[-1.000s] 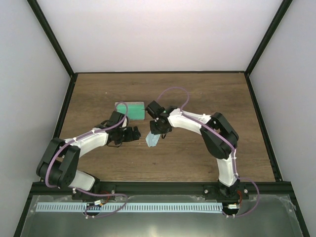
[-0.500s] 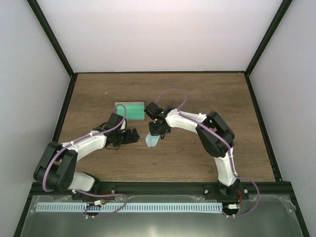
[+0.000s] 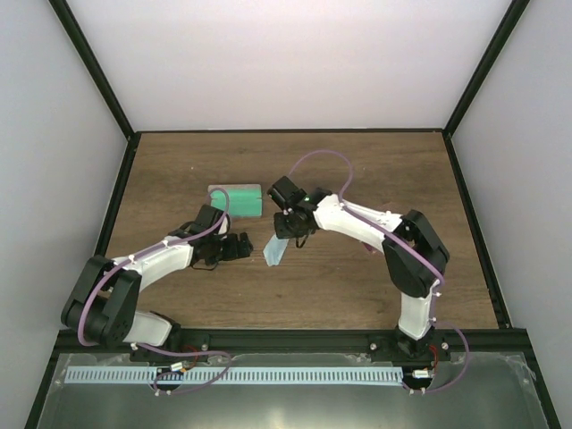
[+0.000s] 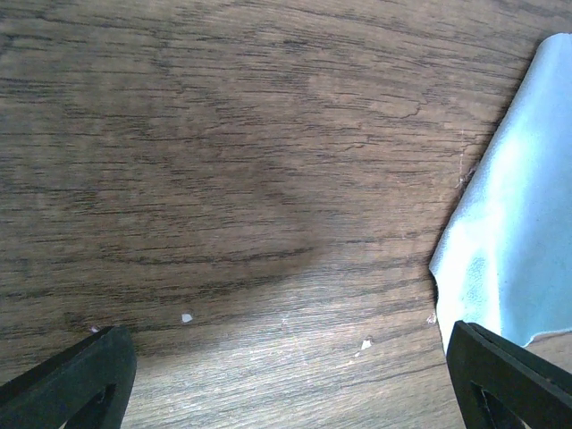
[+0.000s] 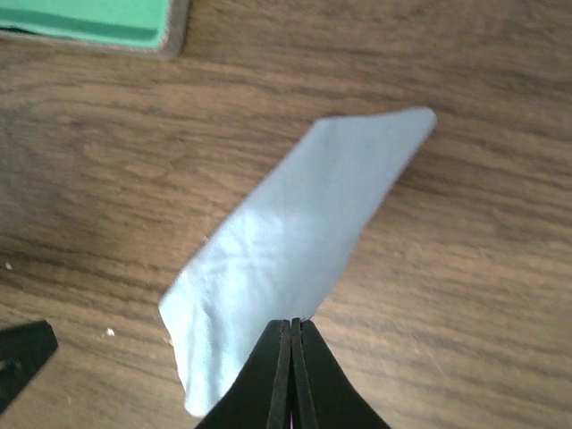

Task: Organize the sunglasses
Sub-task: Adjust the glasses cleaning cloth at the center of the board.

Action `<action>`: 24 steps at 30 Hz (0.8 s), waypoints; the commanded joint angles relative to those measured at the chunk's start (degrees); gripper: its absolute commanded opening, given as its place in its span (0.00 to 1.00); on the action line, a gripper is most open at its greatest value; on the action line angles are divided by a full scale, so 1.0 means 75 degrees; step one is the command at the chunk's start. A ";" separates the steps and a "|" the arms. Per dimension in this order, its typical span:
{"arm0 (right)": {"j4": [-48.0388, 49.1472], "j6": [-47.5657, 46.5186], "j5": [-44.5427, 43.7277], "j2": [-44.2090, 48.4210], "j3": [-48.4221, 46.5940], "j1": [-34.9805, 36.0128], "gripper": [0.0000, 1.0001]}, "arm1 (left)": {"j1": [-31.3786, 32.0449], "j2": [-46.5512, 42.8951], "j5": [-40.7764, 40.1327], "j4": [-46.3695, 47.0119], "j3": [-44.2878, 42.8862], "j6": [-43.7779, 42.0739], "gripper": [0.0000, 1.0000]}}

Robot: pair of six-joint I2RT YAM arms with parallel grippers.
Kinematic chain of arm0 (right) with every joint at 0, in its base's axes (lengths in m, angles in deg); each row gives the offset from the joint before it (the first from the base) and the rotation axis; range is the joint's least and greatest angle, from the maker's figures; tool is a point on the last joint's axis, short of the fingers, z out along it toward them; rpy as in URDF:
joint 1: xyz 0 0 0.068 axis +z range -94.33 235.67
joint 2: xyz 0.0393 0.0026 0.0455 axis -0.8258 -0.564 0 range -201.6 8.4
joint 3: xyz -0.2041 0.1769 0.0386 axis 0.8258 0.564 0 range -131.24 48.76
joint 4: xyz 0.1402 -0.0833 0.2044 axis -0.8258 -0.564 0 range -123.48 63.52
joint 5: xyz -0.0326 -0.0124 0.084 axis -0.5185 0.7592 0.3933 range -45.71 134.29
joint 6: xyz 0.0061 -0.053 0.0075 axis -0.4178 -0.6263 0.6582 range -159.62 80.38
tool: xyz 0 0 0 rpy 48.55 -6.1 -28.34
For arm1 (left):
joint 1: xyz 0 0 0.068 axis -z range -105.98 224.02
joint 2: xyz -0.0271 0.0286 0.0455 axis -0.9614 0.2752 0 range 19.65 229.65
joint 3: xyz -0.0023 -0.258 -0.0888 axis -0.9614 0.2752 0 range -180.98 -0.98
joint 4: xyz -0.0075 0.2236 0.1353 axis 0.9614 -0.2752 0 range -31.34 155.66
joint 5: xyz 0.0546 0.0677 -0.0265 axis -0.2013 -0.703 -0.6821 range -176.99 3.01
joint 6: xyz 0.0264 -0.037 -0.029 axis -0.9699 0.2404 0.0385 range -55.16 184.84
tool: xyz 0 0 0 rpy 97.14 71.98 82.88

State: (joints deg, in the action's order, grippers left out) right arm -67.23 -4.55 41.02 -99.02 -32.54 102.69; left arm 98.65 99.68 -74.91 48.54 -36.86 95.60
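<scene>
My right gripper [image 3: 288,234] is shut on the edge of a small light blue cloth [image 3: 275,253] near the middle of the table. In the right wrist view the fingers [image 5: 292,357] are pressed together on the cloth [image 5: 286,241]. My left gripper [image 3: 239,247] is open and empty just left of the cloth. Its view shows bare wood between the fingertips [image 4: 80,375] and the cloth [image 4: 514,232] at the right. The sunglasses are mostly hidden. Only a small pinkish bit [image 3: 368,250] shows beside the right arm.
A grey case with a green inside [image 3: 236,199] lies open behind the two grippers. Its corner shows at the top left of the right wrist view [image 5: 89,22]. Black frame rails edge the wooden table [image 3: 179,170].
The right arm's elbow has swung to the right, and its gripper with the cloth has shifted slightly right. The left gripper has hardly moved.
</scene>
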 commanded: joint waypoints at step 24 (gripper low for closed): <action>0.0232 0.1286 -0.0509 0.2066 0.2874 0.0023 0.24 | -0.0037 0.0048 0.0826 -0.0106 -0.0433 -0.0331 0.98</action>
State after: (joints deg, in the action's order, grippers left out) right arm -65.87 4.81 39.49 -84.66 -7.47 102.67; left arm 98.49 101.43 -69.69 48.73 -39.68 94.14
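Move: The right hand still pinches the edge of the cleaning cloth. The bare spot where this edge goes is about 8 cm back, 9 cm right and 6 cm below. The bunched cloth's middle is some 2 cm left, 2 cm back and 6 cm down. The green case lies about 12 cm ahead and 13 cm left, the sunglasses about 24 cm right and 3 cm ahead. From the left hand the cloth is about 7 cm right, 1 cm back. Keeping its pinch on the cloth's edge, the right hand draws it right and back at a low level, about 9 cm right and 8 cm back, sinking some 4–5 cm towards the table over the second half. There it stops and opens its fingers slightly to let go at the near right corner. The wide-open left hand drifts about 2 cm right towards the cloth, rising 1 cm. ##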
